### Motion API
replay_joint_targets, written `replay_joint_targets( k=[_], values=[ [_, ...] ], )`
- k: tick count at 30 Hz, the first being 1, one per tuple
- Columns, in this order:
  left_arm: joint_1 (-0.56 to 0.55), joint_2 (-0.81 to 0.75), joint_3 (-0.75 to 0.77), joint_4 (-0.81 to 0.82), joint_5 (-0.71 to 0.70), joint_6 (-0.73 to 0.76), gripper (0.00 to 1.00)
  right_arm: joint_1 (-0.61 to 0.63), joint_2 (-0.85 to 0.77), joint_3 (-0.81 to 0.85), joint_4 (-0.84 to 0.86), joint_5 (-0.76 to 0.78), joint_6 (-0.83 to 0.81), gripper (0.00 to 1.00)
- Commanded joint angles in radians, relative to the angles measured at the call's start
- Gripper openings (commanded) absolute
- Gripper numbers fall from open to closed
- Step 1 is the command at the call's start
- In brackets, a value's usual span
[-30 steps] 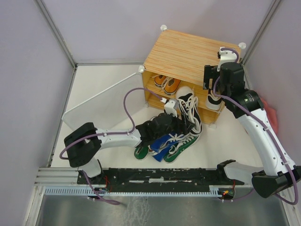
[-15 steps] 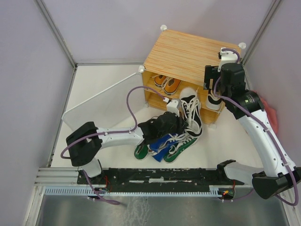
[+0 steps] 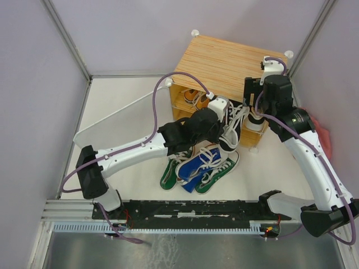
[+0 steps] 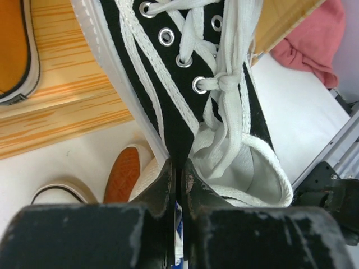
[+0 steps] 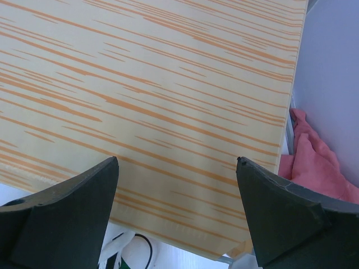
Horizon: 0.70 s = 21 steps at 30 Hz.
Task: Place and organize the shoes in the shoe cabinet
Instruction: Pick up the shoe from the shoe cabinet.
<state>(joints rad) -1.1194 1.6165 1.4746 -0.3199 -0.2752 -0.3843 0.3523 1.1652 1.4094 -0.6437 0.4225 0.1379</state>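
My left gripper [image 3: 223, 119] [image 4: 178, 165] is shut on the collar edge of a black sneaker [image 3: 233, 128] [image 4: 168, 84], which hangs in front of the shoe cabinet [image 3: 224, 61] [image 4: 61, 101]. An orange pair [image 3: 193, 96] lies on the cabinet's upper shelf. Blue shoes [image 3: 199, 163] and green shoes [image 3: 220, 171] lie on the floor below the held shoe. My right gripper [image 3: 253, 92] [image 5: 176, 162] hovers open over the cabinet top [image 5: 168, 84] near its right front corner. A black shoe [image 3: 256, 120] [image 5: 132, 252] sits at the cabinet's lower right.
The cabinet's pale door panel [image 3: 120, 120] stands swung open to the left. A pink cloth [image 3: 324, 137] [image 5: 314, 162] [image 4: 314, 39] lies right of the cabinet by the wall.
My left gripper has closed on the black sneaker and lifted it off the floor pile, up and toward the cabinet front. The right arm has stayed put.
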Motion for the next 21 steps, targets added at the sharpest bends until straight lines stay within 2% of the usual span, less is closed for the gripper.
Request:
replay_joint_targets(
  k=[1,11,21],
  values=[
    [0.056,0.018,0.095,0.03,0.059,0.075,0.03,-0.004,-0.007,0.022,0.021,0.004,0.003,0.93],
    [0.159,0.072,0.103,0.103,0.145,0.071,0.03,-0.006,-0.019,0.004,0.022,0.001,0.011,0.93],
    [0.197,0.227,0.346,0.019,0.232,0.067,0.04,-0.007,-0.018,-0.018,0.028,-0.001,0.012,0.93]
  ],
)
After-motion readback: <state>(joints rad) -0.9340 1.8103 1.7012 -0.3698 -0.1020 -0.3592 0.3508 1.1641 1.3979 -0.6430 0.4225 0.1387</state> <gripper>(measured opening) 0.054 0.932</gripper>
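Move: The black shoe, already hanging toe-first from the left hand's shut fingers by its collar, is headed for the cabinet's open upper slot, whose middle lies about 12 cm ahead of that hand, 5 cm to its right and 2 cm below. The nearer orange shoe stands about 12 cm ahead and 6 cm left, and the other black shoe 7 cm ahead and 12 cm right, both some 4 cm lower. From the right hand the slot lies roughly 12 cm left, level fore-and-aft and 12 cm below. The black shoe is carried toe-first into the upper slot, between the orange and the other black shoe, as the left hand drives about 8 cm forward. On the way the hand dips some 4 cm and drifts a little left, then comes back up and right by the end; the wrist hardly turns and the shut fingers keep their pinch on the collar's side. ##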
